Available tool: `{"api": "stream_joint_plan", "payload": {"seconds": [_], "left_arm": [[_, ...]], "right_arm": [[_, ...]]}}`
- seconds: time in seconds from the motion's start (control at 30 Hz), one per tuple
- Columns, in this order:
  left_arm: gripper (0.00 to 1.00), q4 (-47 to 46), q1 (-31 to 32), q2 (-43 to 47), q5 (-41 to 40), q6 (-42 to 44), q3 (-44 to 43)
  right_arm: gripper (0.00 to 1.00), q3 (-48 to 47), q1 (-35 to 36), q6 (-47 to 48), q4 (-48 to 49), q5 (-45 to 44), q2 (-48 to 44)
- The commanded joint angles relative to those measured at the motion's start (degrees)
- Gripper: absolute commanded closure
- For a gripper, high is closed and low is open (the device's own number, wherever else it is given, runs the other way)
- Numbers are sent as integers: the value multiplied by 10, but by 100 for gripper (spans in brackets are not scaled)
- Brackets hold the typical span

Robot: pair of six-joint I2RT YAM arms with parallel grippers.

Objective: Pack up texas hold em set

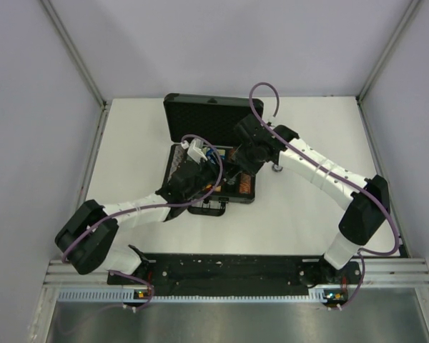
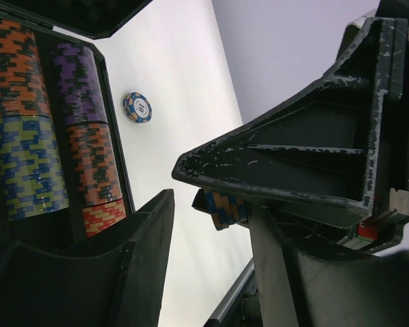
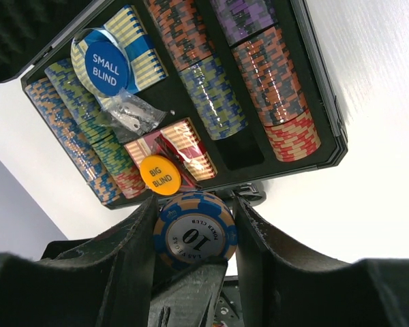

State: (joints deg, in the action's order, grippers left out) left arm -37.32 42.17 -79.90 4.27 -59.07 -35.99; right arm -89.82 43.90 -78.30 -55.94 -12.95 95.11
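The black case [image 1: 200,118] lies open mid-table with its lid propped up at the back. Its tray [image 3: 320,88] holds rows of multicoloured chips [image 3: 211,95], a blue SMALL BLIND button [image 3: 106,68] and an orange BIG BLIND button [image 3: 161,175]. One slot [image 3: 240,154] is bare. My right gripper [image 3: 195,208] hovers over the tray's near edge, shut on a short stack of blue "10" chips [image 3: 194,235]. My left gripper [image 2: 204,242] is open and empty beside the right one. The held stack shows side-on in the left wrist view. Another blue "10" chip [image 2: 137,107] lies loose on the table.
A small clear plastic bag [image 3: 131,117] lies on the chips in the tray. Both grippers [image 1: 204,171] [image 1: 237,166] crowd close together over the tray. The loose chip [image 1: 277,168] sits just right of the case. Grey walls enclose the white table [image 1: 307,214].
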Motion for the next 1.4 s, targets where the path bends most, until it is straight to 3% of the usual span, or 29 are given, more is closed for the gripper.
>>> {"api": "stream_joint_plan", "payload": {"seconds": [0.0,0.3,0.5,0.63,0.87,0.9,1.0,1.2,1.37], "left_arm": [[48,1,7,10,-66,-14,-27],[48,77,28,23,-124,-8,-59],[49,77,33,20,-136,-3,-62],[62,77,34,20,-136,-2,-63],[94,88,35,19,-133,-1,-71],[99,89,36,19,-132,0,-71],[100,92,38,20,-129,5,-73],[100,100,45,29,-129,29,-73],[100,124,48,40,-123,47,-73]], "right_arm": [[100,-11,13,-12,-6,11,-11],[100,12,16,-47,-6,18,-26],[100,16,16,-49,-5,29,-29],[100,21,15,-48,-5,33,-34],[100,20,16,-39,-6,30,-33],[97,19,15,-36,-5,31,-34],[82,18,15,-33,-5,28,-35],[38,8,16,-19,-5,8,-41],[19,2,14,2,-1,-32,-57]]}}
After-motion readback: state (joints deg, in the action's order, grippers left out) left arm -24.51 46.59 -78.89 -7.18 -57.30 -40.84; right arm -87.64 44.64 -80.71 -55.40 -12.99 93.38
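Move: The chip stack I hold in my right fingers lies only about 1 cm ahead and 2 cm right of my left hand point, level with it, between half-open left fingers. From my right hand those left fingers are some 2 cm to the left and 1 cm back. The case's empty slot lies about 13 cm below my right hand and 2 cm left, level fore and aft. The loose chips sit roughly 7 cm ahead, 13 cm right and 15 cm down. I hand the chip stack over in mid-air. My left hand stays nearly in place, turns some 5 degrees counter-clockwise and closes its fingers on the sides of the stack, while my right hand keeps its grip and sinks slightly. Then my right fingers open wide, letting go, and draw back about 1 cm as my left hand begins to roll and dip. ##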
